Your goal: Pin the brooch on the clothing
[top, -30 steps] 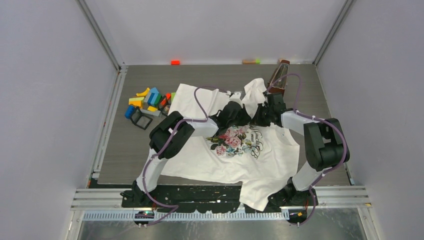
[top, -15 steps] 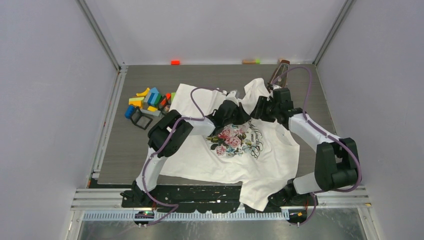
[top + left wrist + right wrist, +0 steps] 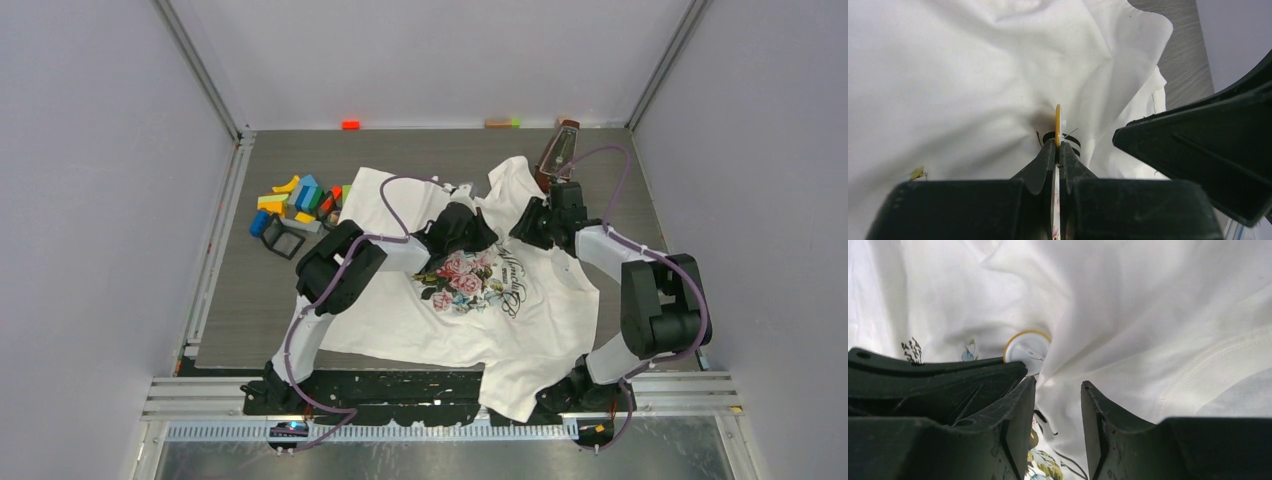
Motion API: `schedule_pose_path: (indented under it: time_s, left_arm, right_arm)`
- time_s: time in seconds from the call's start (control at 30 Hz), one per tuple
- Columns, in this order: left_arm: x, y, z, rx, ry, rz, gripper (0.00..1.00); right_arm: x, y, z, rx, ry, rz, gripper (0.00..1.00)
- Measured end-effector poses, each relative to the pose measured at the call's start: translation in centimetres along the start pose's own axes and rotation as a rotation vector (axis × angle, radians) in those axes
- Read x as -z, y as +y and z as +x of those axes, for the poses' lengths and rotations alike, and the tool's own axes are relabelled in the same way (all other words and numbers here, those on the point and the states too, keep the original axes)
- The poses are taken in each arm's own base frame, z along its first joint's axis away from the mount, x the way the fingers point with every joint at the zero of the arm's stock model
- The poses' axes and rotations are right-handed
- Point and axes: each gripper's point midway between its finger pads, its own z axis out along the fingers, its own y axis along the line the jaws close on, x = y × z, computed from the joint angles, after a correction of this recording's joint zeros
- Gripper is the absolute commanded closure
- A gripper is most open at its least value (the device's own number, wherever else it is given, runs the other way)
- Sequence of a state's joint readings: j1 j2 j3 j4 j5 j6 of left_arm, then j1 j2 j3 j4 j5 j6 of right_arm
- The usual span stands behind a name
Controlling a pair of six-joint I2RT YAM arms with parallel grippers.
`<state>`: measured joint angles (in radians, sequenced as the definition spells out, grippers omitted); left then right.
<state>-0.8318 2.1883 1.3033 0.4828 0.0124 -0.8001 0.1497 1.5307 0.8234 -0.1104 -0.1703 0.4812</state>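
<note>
The clothing (image 3: pixel 470 320), a white T-shirt with a rose print, lies spread on the table; its cloth is bunched near the collar. My left gripper (image 3: pixel 1058 144) is shut on the brooch (image 3: pixel 1057 120), a thin disc with a yellow rim seen edge-on, pressed into a pucker of the cloth. In the right wrist view the brooch (image 3: pixel 1027 354) shows as a white round face with a yellow edge, half behind the left gripper's finger (image 3: pixel 948 380). My right gripper (image 3: pixel 1058 385) stands open just beside it, over a fold of the clothing (image 3: pixel 1128 315), gripping nothing. Both grippers, left (image 3: pixel 478 232) and right (image 3: pixel 527 226), meet at the shirt's upper chest.
A pile of coloured blocks (image 3: pixel 298 198) and two black frames (image 3: pixel 283 240) lie left of the shirt. A brown wooden object (image 3: pixel 557 150) stands at the back right, close to the right wrist. Small orange (image 3: pixel 350 124) and green (image 3: pixel 503 122) pieces sit along the back wall.
My right gripper has gone from shut to open and drawn slightly back from the brooch, its elbow swinging out and back. The left gripper has stayed still, shut on the brooch.
</note>
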Motion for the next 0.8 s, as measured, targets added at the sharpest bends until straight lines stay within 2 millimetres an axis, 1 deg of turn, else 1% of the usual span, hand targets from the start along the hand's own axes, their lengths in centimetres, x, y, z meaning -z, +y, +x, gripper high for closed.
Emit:
schedule_pose_path:
  time_s: [0.13,0.3,0.43,0.5,0.57,0.6,0.67,0.8]
  left_arm:
    - [0.0,0.4,-0.1,-0.003,-0.006,-0.020,1.00]
    - [0.0,0.6,-0.1,-0.019,-0.009,-0.028,1.00]
    - [0.0,0.7,-0.1,-0.028,-0.009,-0.032,1.00]
    - [0.0,0.7,-0.1,-0.033,-0.006,-0.035,1.00]
    - [-0.1,0.6,-0.2,-0.045,-0.004,-0.034,1.00]
    - [-0.1,0.4,-0.2,-0.052,-0.002,-0.034,1.00]
    - [-0.2,0.3,-0.2,-0.064,0.001,-0.037,1.00]
    - [-0.2,0.1,-0.2,-0.100,0.010,-0.049,1.00]
  right_arm:
    - [-1.0,-0.5,-0.4,-0.077,-0.013,0.010,0.59]
    - [-2.0,-0.6,-0.3,-0.123,-0.009,0.011,0.60]
    - [-2.5,-0.7,-0.4,-0.134,-0.006,0.012,0.64]
    - [-2.7,-0.6,-0.5,-0.137,-0.004,0.013,0.68]
    - [-3.0,-0.6,-0.7,-0.137,-0.007,0.012,0.80]
    - [-3.1,-0.5,-0.8,-0.136,-0.008,0.011,0.89]
    - [-3.3,-0.5,-1.0,-0.135,-0.010,0.008,0.98]
    - [-3.3,-0.3,-1.1,-0.138,-0.011,0.004,0.99]
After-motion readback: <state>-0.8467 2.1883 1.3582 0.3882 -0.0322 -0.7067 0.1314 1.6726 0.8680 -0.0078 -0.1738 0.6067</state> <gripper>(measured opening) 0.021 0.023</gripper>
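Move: For the open right hand, the clothing fold to be gripped lies about 3 cm ahead, level sideways and 2 cm below. The brooch, pinched in the left fingers, is some 3 cm ahead and 2 cm left of the right hand; the rose print is about 7 cm back and 9 cm left. From the left hand, the fold is about 3 cm right, 1 cm ahead and slightly lower. The right hand goes about 3 cm forward and 2 down, pinching the clothing fold beside the left-held brooch. ##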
